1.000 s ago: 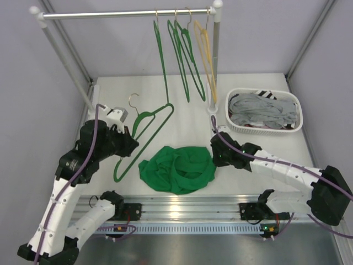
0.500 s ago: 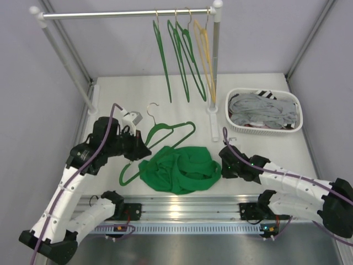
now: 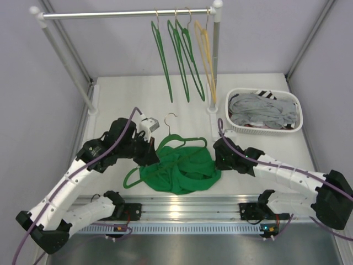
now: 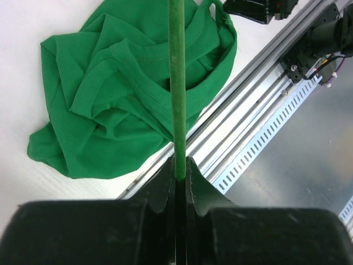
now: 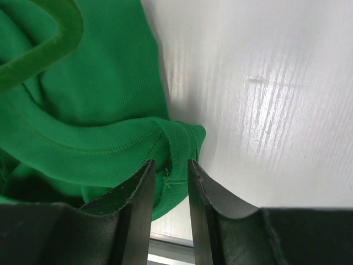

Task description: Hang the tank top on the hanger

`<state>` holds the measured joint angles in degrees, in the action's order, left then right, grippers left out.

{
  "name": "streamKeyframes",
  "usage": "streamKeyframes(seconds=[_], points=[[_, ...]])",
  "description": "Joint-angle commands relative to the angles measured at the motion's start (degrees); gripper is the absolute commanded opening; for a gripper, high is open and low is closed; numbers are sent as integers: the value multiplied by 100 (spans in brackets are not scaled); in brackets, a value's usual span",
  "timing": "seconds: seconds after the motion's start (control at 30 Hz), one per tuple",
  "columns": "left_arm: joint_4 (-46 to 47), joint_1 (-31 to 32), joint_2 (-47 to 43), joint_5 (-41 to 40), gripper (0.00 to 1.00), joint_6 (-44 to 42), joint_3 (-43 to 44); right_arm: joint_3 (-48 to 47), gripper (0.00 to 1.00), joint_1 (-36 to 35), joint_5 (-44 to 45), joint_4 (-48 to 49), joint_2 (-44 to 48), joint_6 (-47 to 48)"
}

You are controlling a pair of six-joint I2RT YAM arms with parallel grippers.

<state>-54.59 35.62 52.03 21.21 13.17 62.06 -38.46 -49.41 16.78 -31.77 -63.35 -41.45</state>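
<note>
The bright green tank top (image 3: pixel 187 172) lies crumpled on the white table near the front edge. A thin green hanger (image 3: pixel 185 142) lies across its upper part, metal hook pointing to the back. My left gripper (image 3: pixel 151 154) is shut on the hanger's bar (image 4: pixel 176 83), just left of the tank top (image 4: pixel 110 99). My right gripper (image 3: pixel 219 157) is low at the garment's right edge. In the right wrist view its jaws (image 5: pixel 170 165) stand apart, open, astride a folded hem of the tank top (image 5: pixel 99 110). A corner of the hanger (image 5: pixel 55 38) shows above it.
A clothes rail at the back carries several green hangers (image 3: pixel 165 61) and a yellow one (image 3: pixel 207 61). A white basket (image 3: pixel 265 131) of grey clothes sits at the right. The rack post (image 3: pixel 214 66) stands beside it. A metal rail (image 3: pixel 182 210) runs along the front edge.
My left arm has carried the hanger rightward onto the tank top. My right gripper shifted slightly toward the front, then back, at the garment's right edge with its jaws wider.
</note>
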Motion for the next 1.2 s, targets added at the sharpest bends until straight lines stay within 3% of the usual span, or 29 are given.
streamKeyframes(seconds=[0.0, 0.4, 0.63, 0.93, 1.17], points=[[-52, 235, 44, -249, 0, -121, 412, -206, 30, -87, 63, 145, -274, 58], [-157, 859, 378, -389, 0, -253, 465, 31, 24, -87, -25, 294, -388, 93], [-158, 1009, 571, -539, 0, -324, 544, 154, 29, -86, -78, 426, -362, 164], [-149, 1070, 791, -337, 0, -429, 605, 374, 22, -60, -87, 523, -292, 243], [-236, 1105, 923, -214, 0, -526, 798, 480, 8, -8, -113, 567, -151, 287]])
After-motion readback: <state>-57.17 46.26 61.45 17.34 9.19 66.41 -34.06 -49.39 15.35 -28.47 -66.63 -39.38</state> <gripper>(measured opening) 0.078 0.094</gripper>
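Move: For the right hand, the folded strap edge at the tank top's right end lies about 4 cm below and some 1 cm back and 1 cm to the right. The tank top's middle is around 14 cm to its left and 2 cm back; the hanger's free end hangs about 6 cm ahead, 5 cm left and slightly above. From the left hand, already holding the hanger, that strap edge is roughly 17 cm right, 3 cm ahead and 18 cm below. Straight down by about 3.5 cm, in two steps with a pause between, the right hand sinks onto the strap edge, easing slightly back and right, and its partly open fingers close to pinch the cloth. The left hand keeps its grip on the hanger and carries it rightward some 3 cm, also a little back and down, turning about 10 degrees clockwise and dipping the free end towards the strap. ##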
